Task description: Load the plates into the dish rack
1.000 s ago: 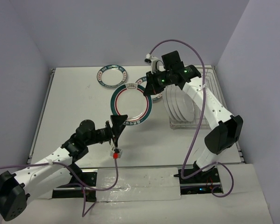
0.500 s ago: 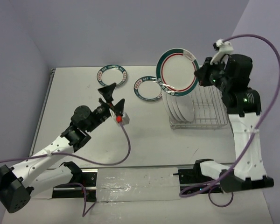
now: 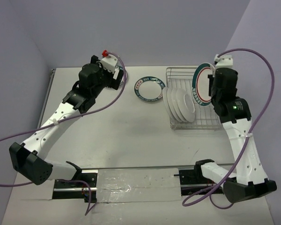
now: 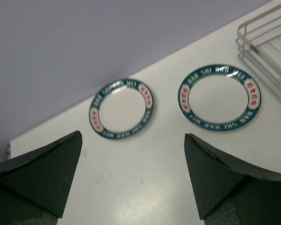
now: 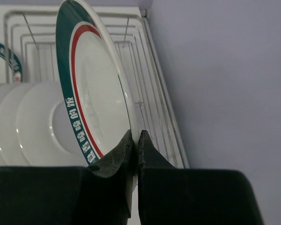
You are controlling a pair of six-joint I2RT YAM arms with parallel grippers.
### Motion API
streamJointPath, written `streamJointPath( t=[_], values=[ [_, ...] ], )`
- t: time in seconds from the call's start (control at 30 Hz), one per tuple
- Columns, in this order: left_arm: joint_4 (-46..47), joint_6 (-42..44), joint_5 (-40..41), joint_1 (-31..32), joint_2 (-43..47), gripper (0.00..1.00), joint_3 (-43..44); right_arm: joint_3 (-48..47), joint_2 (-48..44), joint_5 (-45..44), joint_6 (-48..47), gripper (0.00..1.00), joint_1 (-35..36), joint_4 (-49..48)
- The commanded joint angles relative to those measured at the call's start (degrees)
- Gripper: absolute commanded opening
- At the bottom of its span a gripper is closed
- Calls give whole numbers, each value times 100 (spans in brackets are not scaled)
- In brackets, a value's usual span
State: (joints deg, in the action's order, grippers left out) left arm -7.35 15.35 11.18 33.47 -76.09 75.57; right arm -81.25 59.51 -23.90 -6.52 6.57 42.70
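My right gripper (image 5: 135, 136) is shut on the rim of a green-rimmed, red-ringed plate (image 5: 91, 93). It holds the plate upright over the dish rack (image 5: 150, 79), right of several white plates (image 5: 33, 117) leaning in it. In the top view the held plate (image 3: 201, 84) stands at the rack's (image 3: 208, 123) back right, by the right gripper (image 3: 211, 88). My left gripper (image 4: 132, 140) is open and empty above two green-rimmed plates on the table, one on the left (image 4: 122, 108) and one on the right (image 4: 219, 97). In the top view the left gripper (image 3: 113, 78) hides the left one.
The second table plate (image 3: 150, 89) lies just left of the rack's stacked plates (image 3: 179, 105). A rack corner (image 4: 267, 42) shows at the upper right of the left wrist view. Purple walls close the back and right sides. Purple cables trail from both arms.
The right arm carried the large plate from the table's middle up and over to the rack, then turned it upright. The left arm let go and swung to the back-left plates.
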Motion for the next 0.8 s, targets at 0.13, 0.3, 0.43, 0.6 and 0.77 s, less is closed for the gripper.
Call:
streamJointPath(
  t=[0.13, 0.3, 0.43, 0.6, 0.77],
  values=[
    [-1268, -1483, 86, -262, -344, 99, 371, 442, 184, -2091, -700, 0, 828, -955],
    [-1277, -1764, 130, -306, -450, 99, 318, 610, 413, -2593, -781, 0, 1188, -834],
    [-1330, -1781, 209, -315, -599, 99, 335, 698, 597, -2759, -666, 0, 1408, -684],
    [-1348, -1825, 244, -359, -679, 99, 353, 681, 860, -2787, -508, 0, 1637, -535],
    [-1374, -1834, 271, -377, -696, 99, 327, 751, 1124, -3128, -525, 0, 1812, -508]
  ],
)
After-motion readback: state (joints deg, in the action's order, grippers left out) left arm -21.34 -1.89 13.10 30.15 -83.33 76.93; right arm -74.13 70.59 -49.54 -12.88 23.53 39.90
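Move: Below the right hand and its held plate, the free slot in the dish rack lies about 8 cm ahead, 6 cm left and 24 cm down. The nearest standing plate is 7 cm ahead and 11 cm left, the rack's right side 9 cm ahead and 8 cm right. From the empty left hand, the far plate is roughly 28 cm ahead, 2 cm left and 34 cm down, with the near plate 18 cm ahead and 20 cm right on the table. Lowering the plate it still grips by the rim, the right hand sinks about 7 cm towards the free slot right of the standing plates, easing left and forward mainly in the later half. Its left side rolls down some 20 degrees while the fingers tip down, standing the plate more upright. The left hand, wide open, drops about 10 cm towards the far plate's level, fast then slowly, tipping its fingers down some 20 degrees. ##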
